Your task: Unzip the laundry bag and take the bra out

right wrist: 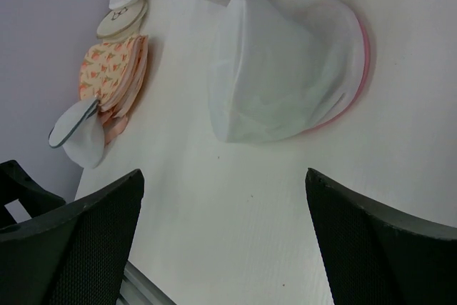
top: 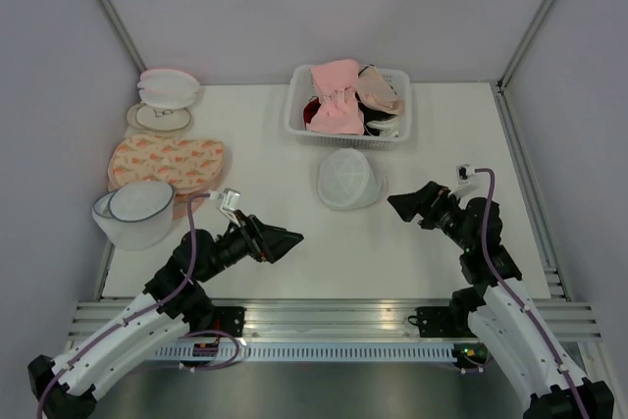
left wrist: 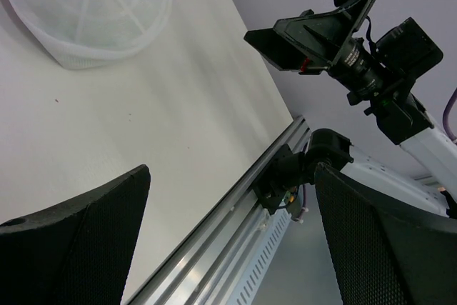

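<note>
The laundry bag (top: pixel 350 178), a white mesh dome with pink zipper trim, lies closed on the table in front of the basket. It also shows in the left wrist view (left wrist: pixel 86 12) and in the right wrist view (right wrist: pixel 285 69). A pale shape shows faintly through the mesh; I cannot make out the bra as such. My left gripper (top: pixel 287 239) (left wrist: pixel 232 237) is open and empty, above the table's near edge, left of and nearer than the bag. My right gripper (top: pixel 400 205) (right wrist: pixel 225 241) is open and empty, just right of and nearer than the bag.
A white basket (top: pixel 299 115) of pink and beige bras stands behind the bag. At the left lie flat orange-patterned bags (top: pixel 167 162), a white mesh dome with a dark blue rim (top: pixel 137 211) and round pale bags (top: pixel 167 87). The metal rail (top: pixel 324 313) runs along the near edge.
</note>
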You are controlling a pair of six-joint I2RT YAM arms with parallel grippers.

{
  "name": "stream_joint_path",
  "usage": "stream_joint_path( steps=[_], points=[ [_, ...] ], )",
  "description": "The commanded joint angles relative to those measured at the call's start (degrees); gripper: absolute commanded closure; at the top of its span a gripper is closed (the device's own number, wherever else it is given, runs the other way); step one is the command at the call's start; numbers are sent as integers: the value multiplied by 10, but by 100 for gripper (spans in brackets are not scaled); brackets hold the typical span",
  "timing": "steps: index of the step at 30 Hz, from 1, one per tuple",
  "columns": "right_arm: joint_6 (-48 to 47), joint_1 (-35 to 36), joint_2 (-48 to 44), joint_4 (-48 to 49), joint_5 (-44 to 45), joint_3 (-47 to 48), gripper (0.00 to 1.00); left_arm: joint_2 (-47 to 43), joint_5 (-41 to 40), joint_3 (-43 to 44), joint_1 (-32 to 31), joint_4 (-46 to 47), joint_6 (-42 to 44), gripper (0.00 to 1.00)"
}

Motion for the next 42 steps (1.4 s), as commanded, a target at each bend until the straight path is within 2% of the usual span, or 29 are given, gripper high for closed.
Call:
stream_joint_path(
  steps=[1,5,7,11,17,21,24,27,30,31,33,34,36,37,38,42],
  points=[
    [-6,0,14,-20,24,28,2,4,16,5,-2,44,-5,0],
    [-14,0,79,34,30,31,2,0,23,6,-2,36,-6,0],
    [-23,0,142,82,26,34,2,-8,24,4,-1,32,-10,0],
    [-37,0,252,106,18,76,2,-27,28,-6,-2,29,-20,0],
    [-18,0,372,123,84,113,2,-62,20,-15,-2,0,-26,0],
    [28,-1,485,215,83,102,2,-80,8,-21,-2,-6,-29,0],
    [59,0,553,288,67,94,7,-90,6,-15,-2,-35,-26,0],
    [80,0,603,355,50,88,14,-100,-1,-8,-2,-56,-20,0],
    [94,0,655,394,23,99,32,-113,-13,-7,-2,-65,-17,0],
    [96,0,667,398,17,104,42,-115,-15,-7,-2,-70,-17,0],
    [96,0,701,399,9,120,54,-117,-19,-7,-2,-73,-17,0],
    [92,1,711,397,7,125,64,-117,-19,-7,-2,-75,-16,0],
    [83,3,731,385,12,138,72,-118,-20,-5,-1,-78,-15,0],
    [77,4,734,385,15,140,96,-117,-19,-4,-2,-80,-15,0],
    [75,5,735,387,18,139,100,-117,-19,-3,-2,-81,-14,0],
    [61,4,690,386,41,113,100,-119,-19,-4,-2,-83,-15,0]
  ],
)
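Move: The laundry bag's middle lies about 14 cm ahead of the open right hand, 10 cm to its left and 14 cm below. The white basket stands roughly 33 cm ahead and 10 cm to the left of that hand, 11 cm lower, its pink garment some 4 cm farther left and a little higher. From the left hand the laundry bag lies about 22 cm ahead, 12 cm to the right and 17 cm below. The right fingers pinch the mesh at the laundry bag's right edge, beside the pink band. To get there the hand sinks about 15 cm while reaching 13 cm forward, drifting left towards the bag late in the reach; the wrist tips some 20 degrees down and the wide-open fingers close only over the last stretch, low by the table. ##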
